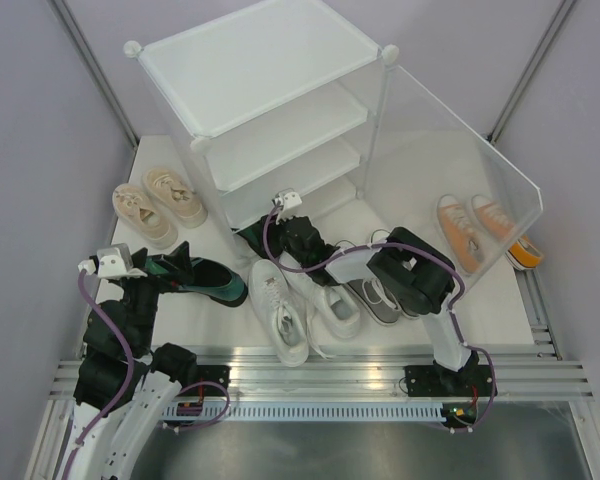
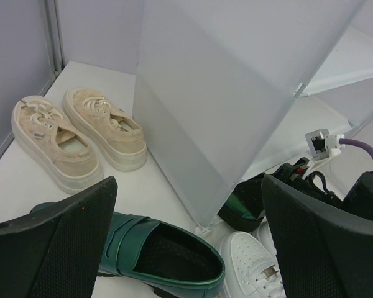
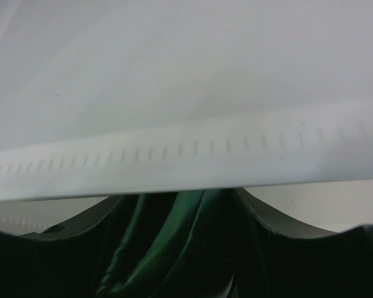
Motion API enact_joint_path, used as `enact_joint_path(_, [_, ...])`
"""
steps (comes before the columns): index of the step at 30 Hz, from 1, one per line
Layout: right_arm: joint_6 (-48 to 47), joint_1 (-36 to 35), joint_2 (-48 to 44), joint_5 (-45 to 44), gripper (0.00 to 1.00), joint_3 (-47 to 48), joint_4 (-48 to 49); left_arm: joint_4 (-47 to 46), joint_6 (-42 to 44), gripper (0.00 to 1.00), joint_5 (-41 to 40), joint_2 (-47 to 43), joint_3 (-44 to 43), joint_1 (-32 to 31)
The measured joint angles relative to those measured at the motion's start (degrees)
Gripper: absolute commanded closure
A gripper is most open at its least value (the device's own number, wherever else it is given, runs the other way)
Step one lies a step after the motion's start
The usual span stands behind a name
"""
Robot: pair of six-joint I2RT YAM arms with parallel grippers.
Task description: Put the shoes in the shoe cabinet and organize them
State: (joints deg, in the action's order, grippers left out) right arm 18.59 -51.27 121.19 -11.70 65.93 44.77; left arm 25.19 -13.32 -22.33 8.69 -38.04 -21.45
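Note:
The white shoe cabinet [image 1: 270, 70] stands at the back, its clear door [image 1: 460, 150] swung open to the right. My right gripper [image 1: 270, 233] is shut on a dark green shoe [image 1: 248, 239] at the mouth of the bottom tier. In the right wrist view this green shoe [image 3: 174, 248] sits between the fingers [image 3: 286, 223], just under a white shelf edge [image 3: 186, 161]. My left gripper [image 2: 189, 183] is open above the other green shoe [image 2: 155, 248], apart from it. The beige pair [image 1: 160, 205] lies left of the cabinet, and the white pair [image 1: 285, 310] and grey pair [image 1: 378, 292] lie in front.
An orange pair [image 1: 472, 230] lies on the right behind the clear door. The cabinet's side panel [image 2: 224, 93] rises close in front of my left gripper. Grey walls close in both sides, and a metal rail [image 1: 320, 375] runs along the near edge.

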Motion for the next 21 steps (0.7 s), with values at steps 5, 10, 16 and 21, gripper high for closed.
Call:
enact_joint_path(5, [-0.2, -0.7, 0.5, -0.3, 0.27, 0.0, 0.9, 0.0, 0.0, 0.0, 0.0, 0.0, 0.0, 0.0])
enact_joint_path(10, [-0.4, -1.0, 0.5, -0.2, 0.21, 0.0, 0.9, 0.0, 0.0, 0.0, 0.2, 0.0, 0.0, 0.0])
enact_joint_path(16, [-0.4, -1.0, -0.5, 0.5, 0.2, -2.2, 1.1, 0.0, 0.0, 0.0, 0.4, 0.0, 0.0, 0.0])
enact_joint_path(21, [-0.2, -1.2, -3.9, 1.3, 0.19, -6.8, 1.4, 0.0, 0.0, 0.0, 0.4, 0.0, 0.0, 0.0])
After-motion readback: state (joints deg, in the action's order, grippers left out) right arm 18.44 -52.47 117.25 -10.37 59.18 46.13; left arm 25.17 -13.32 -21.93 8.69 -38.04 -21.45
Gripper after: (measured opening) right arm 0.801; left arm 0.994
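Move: The right hand holds the green shoe by its heel end in the cabinet's bottom compartment; the shoe's middle lies about 7 cm ahead, 6 cm left and 1 cm lower. The left white shoe lies some 14 cm back, 3 cm right and 6 cm below this hand, the other green shoe about 8 cm back, 16 cm left and 5 cm below. From the idle left hand, the held shoe is roughly 25 cm ahead, 10 cm right and 22 cm below. Opening its fingers, the right hand lets go of the green shoe and backs about 3 cm away. ##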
